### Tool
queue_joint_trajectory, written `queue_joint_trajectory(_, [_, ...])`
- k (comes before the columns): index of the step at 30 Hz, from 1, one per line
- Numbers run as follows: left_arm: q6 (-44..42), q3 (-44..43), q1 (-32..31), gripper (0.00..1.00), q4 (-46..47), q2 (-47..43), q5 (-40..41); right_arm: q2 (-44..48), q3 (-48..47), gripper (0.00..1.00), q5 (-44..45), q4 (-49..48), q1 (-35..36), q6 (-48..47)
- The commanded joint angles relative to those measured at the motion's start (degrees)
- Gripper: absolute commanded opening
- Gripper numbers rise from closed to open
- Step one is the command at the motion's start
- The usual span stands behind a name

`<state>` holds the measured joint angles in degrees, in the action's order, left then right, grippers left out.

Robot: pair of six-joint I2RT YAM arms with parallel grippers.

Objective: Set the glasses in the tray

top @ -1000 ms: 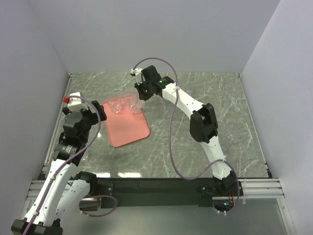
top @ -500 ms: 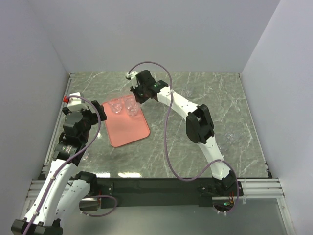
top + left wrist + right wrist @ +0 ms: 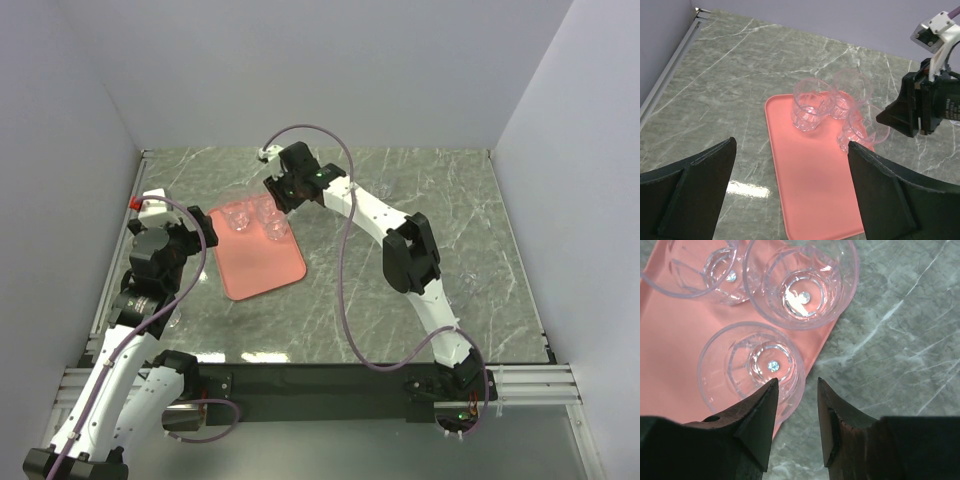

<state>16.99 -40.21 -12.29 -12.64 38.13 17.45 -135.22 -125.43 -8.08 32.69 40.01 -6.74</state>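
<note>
The salmon-pink tray [image 3: 262, 265] lies left of centre, also seen in the left wrist view [image 3: 812, 195]. Three clear glasses stand upright at its far end [image 3: 240, 221] [image 3: 265, 211] [image 3: 277, 231]. My right gripper [image 3: 796, 382] hovers open over the nearest glass [image 3: 751, 366]. One fingertip [image 3: 765, 400] is above that glass's inside and the other is outside, with the rim loose in the gap. My left gripper [image 3: 791, 145] stands wide open and empty, high above the table, just left of the tray. A faint glass [image 3: 468, 284] stands on the table at the right.
The grey marbled table [image 3: 350, 300] is boxed in by pale walls on three sides. The right arm [image 3: 410, 250] reaches diagonally across the middle. Another faint glass [image 3: 173, 321] seems to stand by the left arm. The nearest glass sits at the tray's right edge [image 3: 832, 337].
My right gripper moved slightly left over the tray's far end, then its jaws parted. The left arm has not moved.
</note>
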Motion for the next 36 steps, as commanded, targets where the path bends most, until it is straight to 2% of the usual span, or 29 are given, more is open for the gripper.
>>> queue_joint_trajectory(1, [-0.82,0.3,0.17,0.99,2.45,-0.42,0.65,9.33,2.02,0.45,-0.62,-0.52,0.33,-3.88])
queue_joint_trajectory(9, [-0.12,0.48,0.17,0.99,2.19,-0.78,2.14,24.9,16.69,0.45,-7.11,2.73,-0.63,-14.25])
queue_joint_trajectory(15, [3.3,-0.13,0.17,0.99,0.17,0.54,6.26,38.26,31.36,0.45,-7.92,3.08,-1.69,-16.37])
queue_joint_trajectory(19, [9.53,-2.94,0.17,0.99,-7.72,2.73,8.12,48.26,41.12,0.45,-9.94,1.86,-4.23,-16.29])
queue_joint_trajectory(22, [15.6,-5.84,0.25,0.99,-12.48,3.7,8.56,53.81,47.54,0.45,-13.71,1.33,-8.79,-16.11])
queue_joint_trajectory(25, [23.85,-9.53,0.25,0.98,-21.44,4.93,10.14,58.12,52.82,0.45,-17.49,1.76,-13.89,-16.2])
queue_joint_trajectory(28, [34.12,-11.82,0.25,0.98,-30.4,5.81,15.39,63.3,58.7,0.45,-18.03,0.37,-16.62,-16.81])
queue_joint_trajectory(32, [39.69,-13.23,0.25,0.96,-39.28,7.22,19.46,70.87,66.62,0.48,-20.21,-3.24,-20.84,-16.2])
queue_joint_trajectory(36, [42.24,-12.8,0.25,0.95,-42.19,8.89,20.78,75.71,70.31,0.49,-26.63,-5.18,-28.22,-14.7])
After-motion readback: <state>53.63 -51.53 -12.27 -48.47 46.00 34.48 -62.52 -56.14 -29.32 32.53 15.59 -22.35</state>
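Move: Behind and below the left hand is the glass by the table's left edge, about 12 cm back, 7 to the left and 21 down; the tray's middle lies some 10 cm ahead and 12 right of that hand. The right-hand glass stands roughly 21 cm back, 41 right and 7 below the right hand. Just under the right hand, 2 cm back and 3 left, is the glass in the tray's right row. Backing clear of that tray glass with open fingers, the right hand rises about 12 cm, then sinks a little as it sweeps right, 26 cm right and 18 back in all, towards the right-hand glass. The left hand starts later, easing down, back and left about 5 cm each way towards its glass, turning some 30 degrees counter-clockwise and tipping down, fingers wide. ##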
